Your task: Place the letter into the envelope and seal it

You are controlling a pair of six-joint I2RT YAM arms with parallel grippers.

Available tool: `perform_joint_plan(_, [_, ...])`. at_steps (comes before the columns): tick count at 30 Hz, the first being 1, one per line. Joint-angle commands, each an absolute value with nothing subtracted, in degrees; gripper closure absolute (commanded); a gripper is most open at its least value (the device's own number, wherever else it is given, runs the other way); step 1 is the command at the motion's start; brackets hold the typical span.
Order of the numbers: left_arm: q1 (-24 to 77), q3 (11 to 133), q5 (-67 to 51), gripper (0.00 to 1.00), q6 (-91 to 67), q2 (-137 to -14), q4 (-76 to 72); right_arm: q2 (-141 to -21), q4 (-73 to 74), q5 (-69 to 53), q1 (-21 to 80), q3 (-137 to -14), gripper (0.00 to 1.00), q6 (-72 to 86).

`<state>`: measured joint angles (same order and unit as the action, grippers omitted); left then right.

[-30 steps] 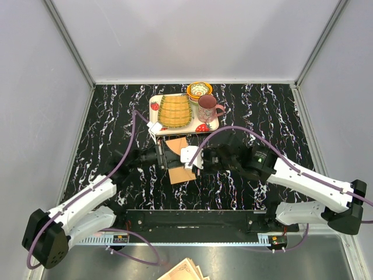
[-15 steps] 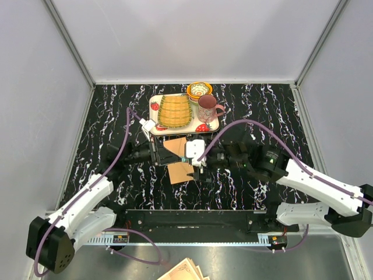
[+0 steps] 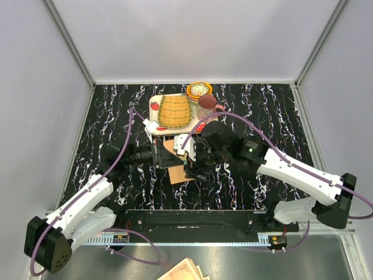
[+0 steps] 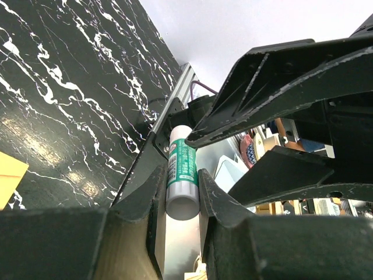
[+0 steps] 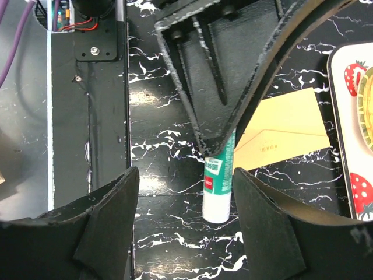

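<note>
My left gripper (image 4: 182, 195) is shut on a green-and-white glue stick (image 4: 182, 169) and holds it above the table. The stick also shows in the right wrist view (image 5: 218, 181), pointing down beside the orange-tan envelope (image 5: 285, 131). My right gripper (image 5: 183, 230) is open, its jaws wide on either side of the stick's lower end and apart from it. In the top view both grippers, left (image 3: 165, 155) and right (image 3: 191, 158), meet over the envelope (image 3: 180, 174), which lies flat and partly covered. The letter is not in view.
A strawberry-print tray (image 3: 153, 108) stands just behind the envelope, with a woven yellow dish (image 3: 174, 109), a pink mug (image 3: 207, 105) and a patterned bowl (image 3: 199, 89). An ornate paper stack (image 3: 185, 270) lies off the table in front. The black base rail (image 5: 87, 116) runs along the near edge.
My right gripper has swung left and back and turned, closing in on the left gripper and the glue stick. The left gripper has shifted slightly back, still holding the stick.
</note>
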<state>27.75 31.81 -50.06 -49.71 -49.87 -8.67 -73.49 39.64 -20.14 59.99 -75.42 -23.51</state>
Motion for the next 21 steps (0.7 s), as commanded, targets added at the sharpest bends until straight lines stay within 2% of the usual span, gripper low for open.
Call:
perform_joint_plan(1, [28.39,34.19,-50.45,1.0,-50.36,-49.48,-11.33,-73.91,36.74,-16.18,59.85,-77.87,0.32,-21.62])
perform_joint_plan(6, [28.74,33.75,-50.36,1.0,-51.85,-49.57,-12.83,-75.06,36.39,-16.26,59.85,-77.61,0.44,-22.5])
perform_joint_plan(12, [29.0,34.01,-50.45,1.0,-52.91,-50.27,-14.15,-76.38,35.95,-15.91,59.85,-77.34,0.52,-24.96])
perform_joint_plan(16, [29.35,33.93,-50.27,1.0,-53.09,-50.45,-14.33,-76.46,35.16,-15.12,59.85,-77.17,0.61,-26.01])
perform_joint_plan(18, [29.44,33.84,-50.27,1.0,-53.0,-50.45,-14.15,-76.38,34.72,-14.86,59.77,-76.91,0.73,-26.45])
perform_joint_plan(21, [29.36,33.92,-50.1,1.0,-53.17,-50.36,-14.06,-76.03,34.45,-14.41,59.85,-76.12,0.78,-27.51])
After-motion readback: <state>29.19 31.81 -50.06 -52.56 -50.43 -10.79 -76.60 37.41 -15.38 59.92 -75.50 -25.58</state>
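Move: The glue stick's middle lies about 3 cm ahead of the right hand point, 2 cm to its left and 2 cm lower; the left hand already holds its base, so from the left hand the middle is 3 cm to the right and 1 cm ahead, level in height. On the table, some 24 cm below the right hand, the envelope lies roughly 10 cm ahead and 6 cm left, and the tray about 28 cm ahead and 4 cm left. The glue stick, pointing to the robot's right out of the left fingers, is met by the open right hand, which eases forward about 2.5 cm and sinks a little over 1 cm to centre on it. The right fingers close from wide to narrow all the while, pinching its sides near the capped end just off the left fingertips; the left hand keeps its grip, almost still. ##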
